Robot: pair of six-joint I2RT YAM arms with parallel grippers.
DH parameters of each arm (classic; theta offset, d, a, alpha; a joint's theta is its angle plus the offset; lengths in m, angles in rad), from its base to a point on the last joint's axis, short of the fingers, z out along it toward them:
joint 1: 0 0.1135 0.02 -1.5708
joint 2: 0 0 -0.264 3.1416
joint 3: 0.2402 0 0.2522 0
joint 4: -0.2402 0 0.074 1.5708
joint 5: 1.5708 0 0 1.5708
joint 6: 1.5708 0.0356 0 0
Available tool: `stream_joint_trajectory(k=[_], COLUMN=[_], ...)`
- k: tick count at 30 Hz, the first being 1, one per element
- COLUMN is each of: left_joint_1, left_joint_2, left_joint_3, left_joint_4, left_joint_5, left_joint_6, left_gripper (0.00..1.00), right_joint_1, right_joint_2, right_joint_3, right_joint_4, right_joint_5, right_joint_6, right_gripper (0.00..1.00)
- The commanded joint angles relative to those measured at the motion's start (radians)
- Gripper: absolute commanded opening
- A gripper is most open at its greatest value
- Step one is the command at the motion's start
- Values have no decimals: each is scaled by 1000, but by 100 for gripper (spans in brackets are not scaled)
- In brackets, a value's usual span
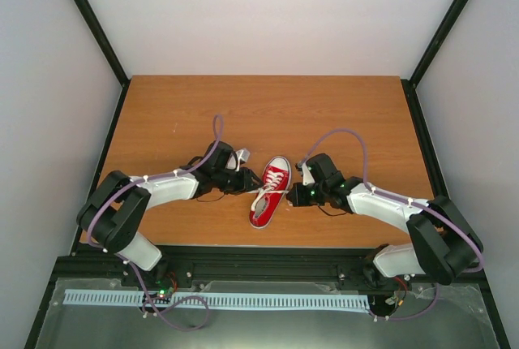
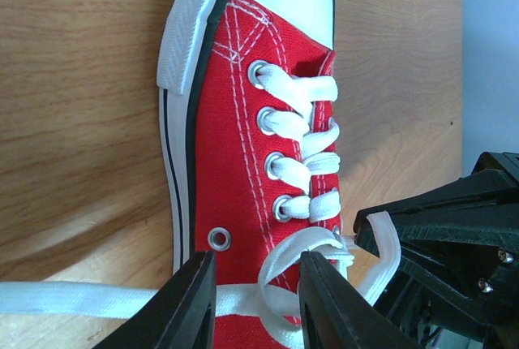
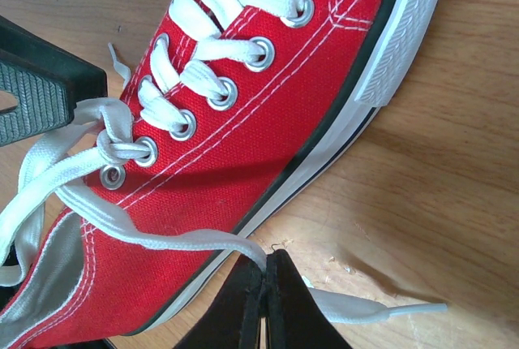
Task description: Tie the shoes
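Observation:
The red shoe [image 1: 270, 191] lies on the wooden table between both arms, its white toe cap pointing away from the bases. My left gripper [image 2: 255, 300] hovers over the shoe's [image 2: 227, 138] throat. Its jaws stand apart, and a loop of white lace [image 2: 280, 272] and a flat lace strand lie between them, unpinched. My right gripper [image 3: 266, 280] is shut on the other white lace [image 3: 162, 239] beside the shoe's [image 3: 268, 105] sole. That lace's free end [image 3: 389, 310] trails on the wood. In the top view, the left gripper [image 1: 247, 178] and right gripper [image 1: 302, 191] flank the shoe.
The wooden table [image 1: 324, 114] is bounded by black frame posts and pale walls. A perforated white cable strip [image 1: 219, 300] runs along the near edge behind the arm bases. The right gripper's black body [image 2: 454, 235] sits close to my left fingers.

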Motion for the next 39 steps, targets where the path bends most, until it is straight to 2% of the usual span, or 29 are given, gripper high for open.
stream_joint_trajectory(k=[1,4,12,24,39], left_joint_1=[9,9,9,8,8], left_joint_2=[8,14,4,-36,-40], left_joint_3=[34,32,22,8,-25], left_joint_4=[55,71,100,153,206], left_joint_5=[44,63,66,75,100], left_joint_6=[-29,-39,-16,76,98], left_gripper=[30,25,1,1,1], right_joint_1=[-3,-2,-1,49,116], right_joint_2=[-14,-13,-17,48,145], right_joint_3=[-5,-5,21,137,188], right_joint_4=[18,19,14,46,77], right_joint_5=[-4,-4,6,18,30], right_joint_6=[-17,-17,-25,-29,-7], right_gripper=[3,3,3,3,3])
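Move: Between the left hand's open fingers hangs the lace loop, about 1 cm to the right and 1 cm below the hand point. From that hand the knot over the lowest eyelets lies level, 3 cm to the right and 2 cm lower, and the toe cap 8 cm ahead, 5 cm right. The right hand, holding a lace end, has the same loop some 3 cm ahead and 7 cm to its left; the knot is 3 cm ahead and 5 cm left. Closing from about a third open, the left fingers pinch the lace loop, then rise about 3 cm, drifting slightly right. After a pause the right hand, still shut on its lace end, lifts and arcs leftward across the lacing, some 5 cm left and a little forward, sinking about 1 cm at the end to stop close beside the left fingertips. ##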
